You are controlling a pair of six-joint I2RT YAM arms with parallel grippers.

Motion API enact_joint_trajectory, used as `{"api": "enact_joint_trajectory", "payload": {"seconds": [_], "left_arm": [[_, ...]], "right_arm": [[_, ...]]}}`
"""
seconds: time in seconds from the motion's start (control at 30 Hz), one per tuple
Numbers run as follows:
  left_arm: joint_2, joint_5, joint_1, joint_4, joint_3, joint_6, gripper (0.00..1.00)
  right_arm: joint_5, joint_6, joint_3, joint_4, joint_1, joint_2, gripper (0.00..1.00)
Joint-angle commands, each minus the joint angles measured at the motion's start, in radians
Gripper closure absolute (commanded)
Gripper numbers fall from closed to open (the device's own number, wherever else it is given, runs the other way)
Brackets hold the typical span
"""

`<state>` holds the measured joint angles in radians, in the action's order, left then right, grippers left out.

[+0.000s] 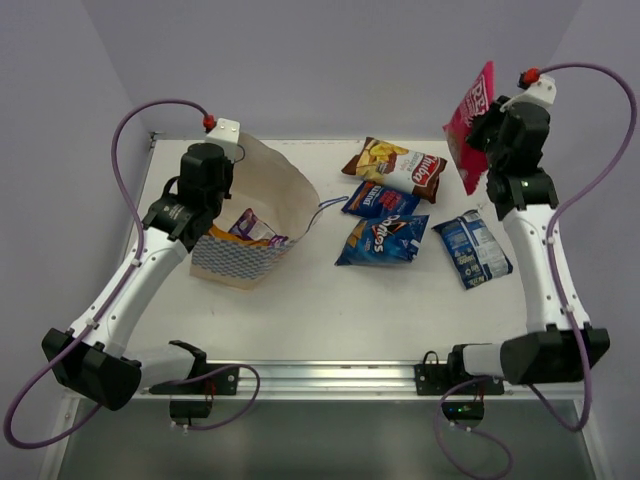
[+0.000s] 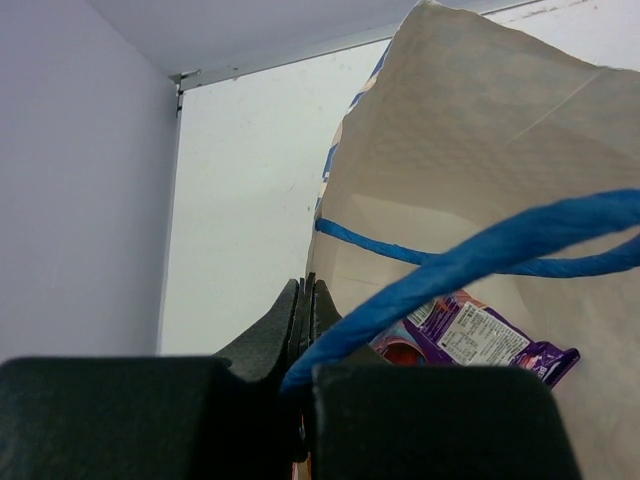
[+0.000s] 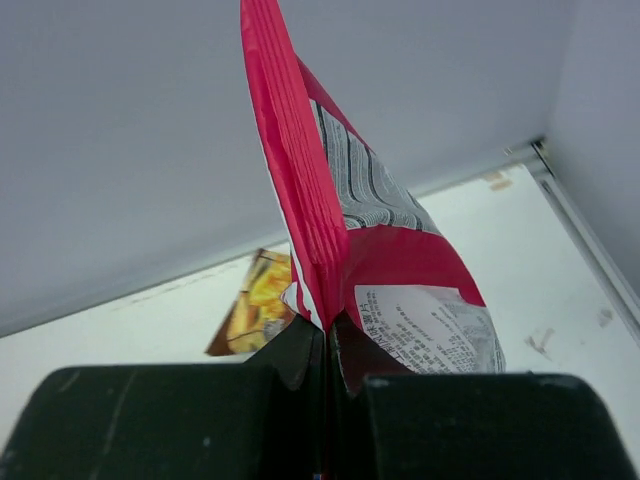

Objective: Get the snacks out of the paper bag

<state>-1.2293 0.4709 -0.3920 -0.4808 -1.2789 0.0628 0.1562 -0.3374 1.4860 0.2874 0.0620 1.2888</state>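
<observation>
The paper bag point(image 1: 265, 200) stands open at the table's left, with a purple packet point(image 1: 250, 228) inside. My left gripper point(image 1: 212, 212) is shut on the bag's rim. In the left wrist view the left gripper point(image 2: 306, 290) pinches the bag wall point(image 2: 470, 150). A blue string handle point(image 2: 480, 250) crosses in front of the purple packet point(image 2: 480, 335). My right gripper point(image 1: 478, 135) is shut on a red-pink packet point(image 1: 468, 115) held high at the back right; the right gripper point(image 3: 328, 325) grips the packet's point(image 3: 330, 200) seam. Several snacks lie on the table: a brown-and-white packet point(image 1: 395, 167), a small dark blue one point(image 1: 378, 198), blue Doritos point(image 1: 385, 240) and a blue-and-white one point(image 1: 472, 248).
Pale walls close in the table at the back and on both sides. A metal rail point(image 1: 330, 375) runs along the near edge between the arm bases. The bag's other blue handle point(image 1: 327, 208) trails toward the packets. The brown-and-white packet point(image 3: 255, 310) shows below the held one.
</observation>
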Motion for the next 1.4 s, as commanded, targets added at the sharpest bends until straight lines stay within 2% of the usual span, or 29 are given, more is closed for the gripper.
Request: {"api": "enact_joint_trajectory", "payload": {"seconds": [0.0, 0.1, 0.2, 0.3, 0.33, 0.47, 0.57, 0.63, 0.67, 0.77, 0.8, 0.93, 1.07, 1.2, 1.3, 1.33, 1.37], "left_arm": [[0.017, -0.018, 0.007, 0.024, -0.028, -0.015, 1.0], [0.027, -0.031, 0.007, 0.022, -0.027, -0.015, 1.0], [0.028, -0.04, 0.007, 0.027, -0.02, -0.015, 1.0], [0.028, -0.049, 0.008, 0.027, -0.017, -0.015, 1.0], [0.027, -0.051, 0.007, 0.024, -0.016, -0.015, 1.0], [0.025, -0.057, 0.007, 0.024, -0.017, -0.015, 1.0], [0.024, -0.071, 0.007, 0.025, -0.019, -0.014, 1.0], [0.022, -0.081, 0.007, 0.028, -0.019, -0.009, 1.0], [0.022, -0.084, 0.007, 0.03, -0.02, -0.001, 1.0], [0.022, -0.094, 0.007, 0.044, -0.03, 0.018, 1.0], [0.021, -0.094, 0.007, 0.056, -0.033, 0.023, 1.0], [0.005, -0.121, 0.007, 0.082, -0.059, 0.055, 1.0], [-0.016, -0.166, 0.007, 0.105, -0.08, 0.098, 1.0], [-0.038, -0.212, 0.007, 0.122, -0.105, 0.129, 1.0], [-0.045, -0.238, 0.007, 0.14, -0.108, 0.16, 1.0], [-0.047, -0.244, 0.007, 0.145, -0.111, 0.173, 1.0], [-0.047, -0.248, 0.007, 0.149, -0.111, 0.181, 1.0]], "right_arm": [[0.106, -0.08, 0.037, -0.017, -0.092, 0.13, 1.0], [0.169, -0.116, 0.068, -0.025, -0.132, 0.245, 1.0], [0.145, -0.165, 0.106, -0.028, -0.169, 0.363, 1.0], [-0.013, -0.189, 0.143, -0.057, -0.198, 0.466, 1.0], [-0.12, -0.192, 0.148, -0.068, -0.209, 0.486, 1.0], [-0.274, -0.233, 0.087, -0.151, -0.249, 0.52, 1.0], [-0.314, -0.327, 0.022, -0.169, -0.316, 0.526, 1.0], [-0.316, -0.379, -0.031, -0.16, -0.365, 0.52, 0.91], [-0.288, -0.384, -0.047, -0.139, -0.375, 0.514, 0.79], [-0.206, -0.345, -0.07, -0.094, -0.383, 0.471, 0.54], [-0.158, -0.332, -0.069, -0.05, -0.383, 0.459, 0.36], [-0.023, -0.301, -0.07, 0.058, -0.383, 0.371, 0.11], [0.04, -0.226, -0.085, 0.155, -0.358, 0.264, 0.07], [-0.004, -0.163, -0.154, 0.157, -0.271, 0.103, 0.05], [-0.092, -0.129, -0.236, 0.099, -0.13, -0.028, 0.05], [-0.104, -0.118, -0.262, 0.085, -0.022, -0.055, 0.05], [-0.139, -0.101, -0.268, 0.055, 0.031, -0.08, 0.06]]}}
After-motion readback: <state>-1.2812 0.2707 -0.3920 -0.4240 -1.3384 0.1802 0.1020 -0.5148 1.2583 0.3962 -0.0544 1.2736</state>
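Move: The right hand already holds the pink snack bag high above the table. The clear patch to lay it on is about 9 cm ahead, 13 cm to the right and 39 cm below. Bordering that patch, the brown-yellow chips bag is 15 cm ahead and 9 cm left of the hand; the blue-silver bag is 10 cm back and 7 cm right. From the left hand, still gripping the paper bag's rim, the patch lies some 65 cm right and 14 cm ahead. Swing the right gripper down about 25 cm, forward and to the right, tipping the fingers down some 25 degrees, to bring the pink bag onto the clear patch. Spread the fingers wide while easing back, then lift away and sweep left towards the paper bag. Keep the left fingers shut on the rim and shift it about 4 cm right, slightly forward and up, turning clockwise. ##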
